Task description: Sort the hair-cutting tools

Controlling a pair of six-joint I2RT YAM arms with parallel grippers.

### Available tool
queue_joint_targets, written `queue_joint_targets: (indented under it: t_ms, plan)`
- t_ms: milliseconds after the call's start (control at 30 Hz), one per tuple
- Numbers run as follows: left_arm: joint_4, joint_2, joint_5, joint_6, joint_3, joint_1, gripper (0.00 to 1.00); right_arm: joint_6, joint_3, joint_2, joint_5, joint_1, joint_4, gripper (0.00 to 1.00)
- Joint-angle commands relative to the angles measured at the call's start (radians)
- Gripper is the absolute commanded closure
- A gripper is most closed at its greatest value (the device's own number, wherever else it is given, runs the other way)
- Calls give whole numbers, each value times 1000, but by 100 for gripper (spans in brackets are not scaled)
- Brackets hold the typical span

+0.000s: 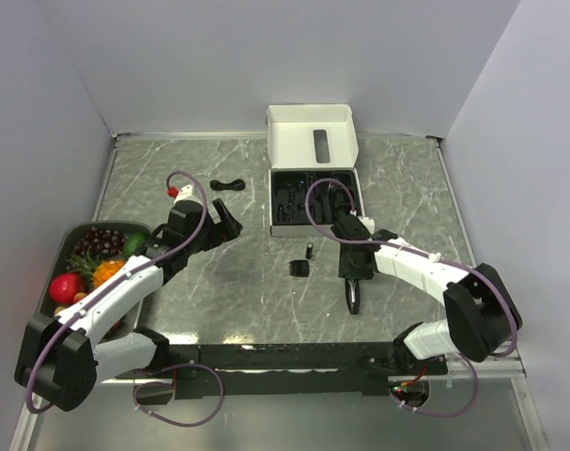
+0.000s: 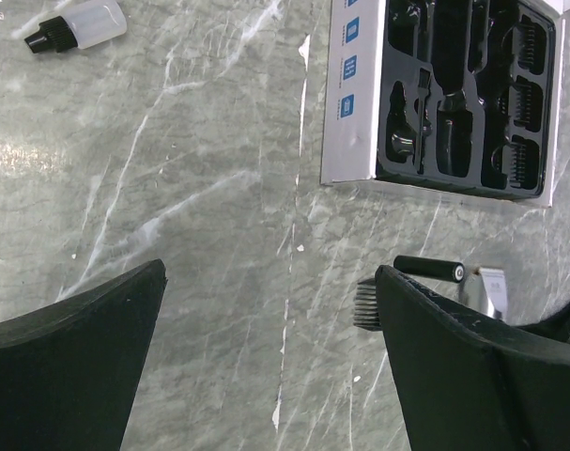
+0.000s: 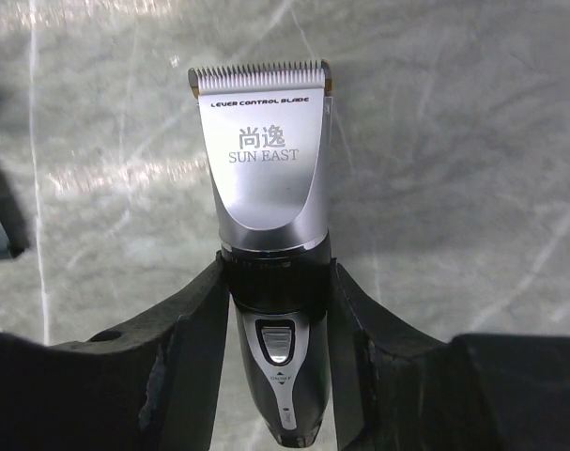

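Observation:
The black-and-silver hair clipper (image 3: 270, 188) lies on the marble table, blade end pointing away from the wrist. My right gripper (image 3: 277, 268) is shut on its black waist, one finger pressed to each side. From above, the clipper (image 1: 356, 299) pokes out below that gripper (image 1: 352, 274). A black comb guard (image 1: 300, 269) and a tiny black cylinder (image 1: 309, 250) lie left of it. The coiled cable (image 1: 226, 184) rests at the back left. My left gripper (image 1: 230, 221) hovers open over bare table, nothing between its fingers (image 2: 97, 329); the cylinder (image 2: 428, 269) and guard (image 2: 364, 307) show past its right finger.
An open white box (image 1: 313, 132) with a black moulded insert (image 1: 308, 202) stands at the back centre; the insert (image 2: 463, 94) holds several attachments. A dark bowl of fruit (image 1: 97, 263) sits at the left edge. A small white bottle (image 1: 177, 191) lies near the cable.

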Motion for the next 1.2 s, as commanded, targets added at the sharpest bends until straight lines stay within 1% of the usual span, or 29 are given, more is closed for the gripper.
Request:
queue_joint_targets:
  t_ms: [0, 133, 200, 267, 300, 433, 467, 533, 633, 667, 700, 767, 900, 967, 1067, 1167]
  plan:
    - [12, -25, -18, -13, 20, -9, 1, -2, 129, -114, 56, 28, -123, 100]
    - [12, -43, -21, -12, 15, -15, 1, -23, 218, -176, 52, 35, -180, 100]
    - [13, -48, -21, -12, 13, -18, 0, -48, 276, -173, 67, 37, -183, 100]
    - [15, -49, -21, -12, 10, -20, 1, -71, 327, -132, 95, 29, -189, 100]
    - [13, -49, -22, -12, 12, -21, 1, -77, 382, -110, 102, 22, -187, 100]
    - [10, -48, -32, -12, 6, -31, 1, -149, 511, 26, 118, 2, -119, 100]
    - [9, -45, -38, -13, 4, -34, 1, -161, 577, 57, 98, -15, -117, 100]
    - [10, -46, -41, -12, -2, -41, 1, -204, 637, 143, 35, -66, -79, 100]
    - [27, -46, -35, -6, -13, -47, 1, -290, 744, 253, 6, -112, -30, 100]
    - [36, -46, -33, -7, -13, -49, 1, -309, 812, 284, -17, -121, -29, 100]
    - [36, -48, -33, -5, -16, -50, 1, -330, 835, 333, -28, -136, -20, 100]
    - [39, -46, -41, -2, -14, -54, 1, -393, 901, 378, -39, -150, -5, 100]
    - [47, -45, -41, -2, -19, -57, 1, -453, 998, 493, -121, -187, 1, 100]
    - [46, -41, -42, 1, -17, -58, 1, -491, 1030, 520, -143, -195, 15, 100]
    - [49, -32, -44, 1, -14, -60, 1, -494, 1088, 585, -183, -204, 1, 100]
    - [52, -25, -38, -1, -13, -61, 1, -478, 1110, 634, -171, -204, -3, 100]
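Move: The clippers are already pinched in the right gripper, low over the table. The open box tray they go to has its middle about 21 cm ahead and 9 cm to the left, roughly level with this hand. The comb attachment lies some 14 cm left and 2 cm ahead, the black cylinder 11 cm left and 6 cm ahead. From the idle left hand the box tray is about 12 cm ahead, 23 cm right and 10 cm below. Keep the right fingers shut on the clippers and lift them nearly straight up first, then sweep them forward about 26 cm and slightly left over the box tray, rising some 15 cm on the way and sinking a couple near the end. Let the fingertips swing forward roughly 20 degrees and turn the hand some 15 degrees counter-clockwise. ##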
